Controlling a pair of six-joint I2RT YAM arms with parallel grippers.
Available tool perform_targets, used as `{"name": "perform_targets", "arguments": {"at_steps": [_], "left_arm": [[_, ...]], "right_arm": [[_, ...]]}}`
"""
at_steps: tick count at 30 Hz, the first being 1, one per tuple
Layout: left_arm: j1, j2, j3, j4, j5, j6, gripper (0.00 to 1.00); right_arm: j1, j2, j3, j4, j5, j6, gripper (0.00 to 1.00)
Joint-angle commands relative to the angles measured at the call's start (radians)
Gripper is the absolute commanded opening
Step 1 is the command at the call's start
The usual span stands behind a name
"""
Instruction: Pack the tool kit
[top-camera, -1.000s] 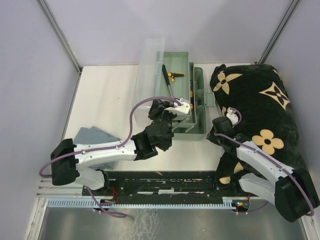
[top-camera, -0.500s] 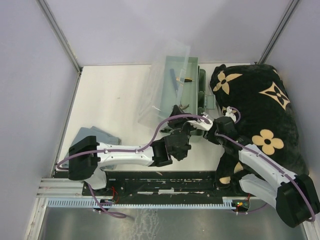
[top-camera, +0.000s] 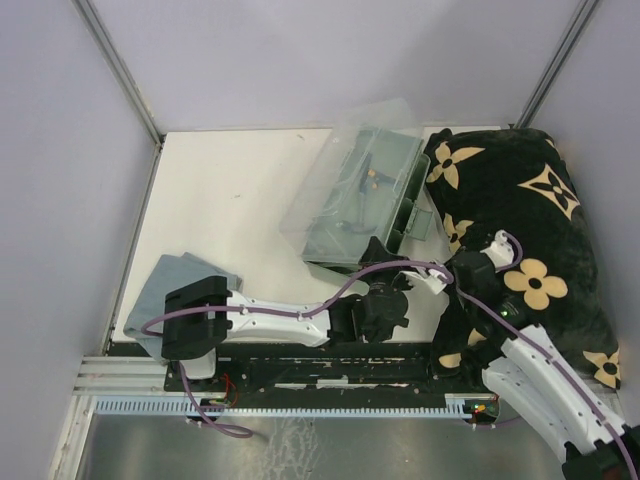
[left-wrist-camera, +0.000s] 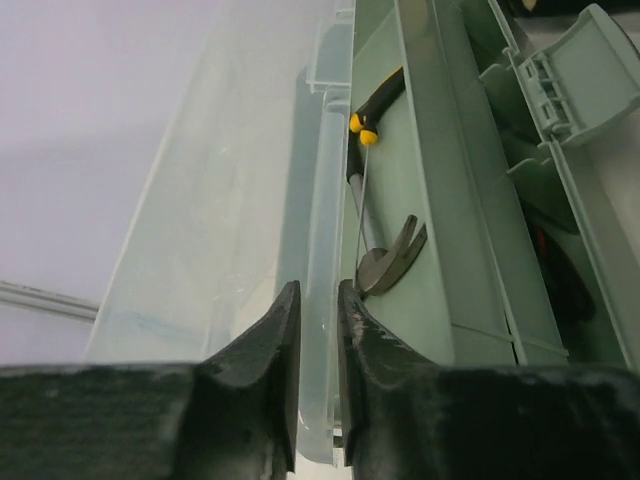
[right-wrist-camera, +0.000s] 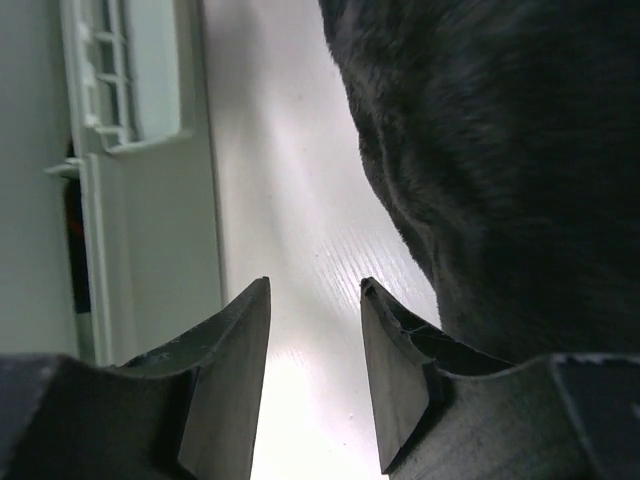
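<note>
The pale green toolbox (top-camera: 395, 200) lies turned at an angle near the black blanket. Its translucent lid (top-camera: 335, 190) leans half raised over it. My left gripper (top-camera: 378, 268) reaches to the box's near end. In the left wrist view it (left-wrist-camera: 318, 290) is shut on the lid's rim (left-wrist-camera: 325, 330), with the lid (left-wrist-camera: 220, 200) on the left and the box (left-wrist-camera: 440, 200) on the right. A small hammer (left-wrist-camera: 388, 262) and a yellow-and-black handle (left-wrist-camera: 378, 98) lie inside. My right gripper (top-camera: 462, 262) (right-wrist-camera: 315, 285) hangs open and empty over bare table between the toolbox (right-wrist-camera: 150, 200) and the blanket.
A black blanket with beige flowers (top-camera: 540, 200) (right-wrist-camera: 500, 150) fills the right side, right beside my right arm. A folded grey-blue cloth (top-camera: 180, 280) lies at the near left. Walls close in the table at the back and both sides.
The toolbox swung round clockwise towards the blanket and its lid tipped down over it. My left arm swept right and nearer, still gripping the lid. My right gripper drew back and opened a little wider.
</note>
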Motion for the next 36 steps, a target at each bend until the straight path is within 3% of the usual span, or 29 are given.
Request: {"name": "perform_targets", "arguments": {"at_steps": [1,3,5,7,9,10,13,17,20,23,25,30,36], "left_arm": [[-0.022,-0.005,0.123,-0.14,-0.086,-0.231,0.36],[-0.043,-0.026,0.158,-0.239,-0.07,-0.309,0.55],[-0.059,-0.066,0.196,-0.349,-0.033,-0.405,0.67],[-0.069,-0.114,0.253,-0.534,0.067,-0.589,0.68],[-0.063,-0.227,0.287,-0.701,0.34,-0.802,0.72],[-0.059,-0.291,0.269,-0.705,0.449,-0.822,0.76],[-0.014,-0.456,0.198,-0.683,0.521,-0.902,0.86],[0.255,-0.63,0.06,-0.705,0.668,-1.035,0.95],[0.51,-0.691,-0.022,-0.713,0.834,-1.106,0.99],[0.739,-0.646,-0.018,-0.745,1.16,-1.127,0.99],[0.851,-0.583,0.012,-0.761,1.276,-1.174,0.99],[1.053,-0.455,-0.025,-0.642,1.502,-1.332,0.99],[1.085,-0.39,-0.143,-0.42,1.671,-1.433,0.99]], "right_arm": [[0.0,-0.133,0.047,-0.111,0.09,0.014,0.5],[0.0,-0.163,0.057,-0.134,0.09,0.008,0.52],[0.001,-0.174,0.067,-0.136,0.075,-0.005,0.55],[0.001,-0.167,0.073,-0.13,0.058,-0.017,0.57],[0.001,-0.146,0.079,-0.118,0.034,-0.026,0.61],[0.0,-0.14,0.081,-0.112,0.017,-0.033,0.63],[0.0,-0.118,0.089,-0.081,-0.036,-0.045,0.67],[-0.001,-0.117,0.067,0.04,-0.172,-0.108,0.86],[0.001,-0.113,0.045,0.143,-0.281,-0.128,0.91],[0.001,-0.1,0.044,0.201,-0.365,-0.131,1.0],[0.002,-0.1,0.051,0.219,-0.396,-0.127,0.99],[0.001,-0.134,0.101,0.2,-0.436,-0.121,0.99],[0.001,-0.04,0.212,0.193,-0.412,-0.093,0.99]]}}
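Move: The left hand's pinched fingers hold the free edge of the half-closed lid, high over the toolbox's near end; the toolbox's middle lies about 13 cm ahead, level sideways and some 17 cm below. The open latch tab is roughly 7 cm ahead, 11 cm right and 18 cm below. From the right hand the toolbox's middle is about 12 cm ahead, 21 cm left and slightly lower, with the black cushion's middle about 4 cm ahead and 12 cm right. The left fingers let go of the lid's edge and open wide as that hand backs off about 6 cm and climbs, then swings left and forward and sinks steeply beside the toolbox's left side, rolling over and tipping its fingers down. The right hand first eases up and back, then shifts left and up, about 9 cm, towards the toolbox's right side, opening fully and turning counter-clockwise. ##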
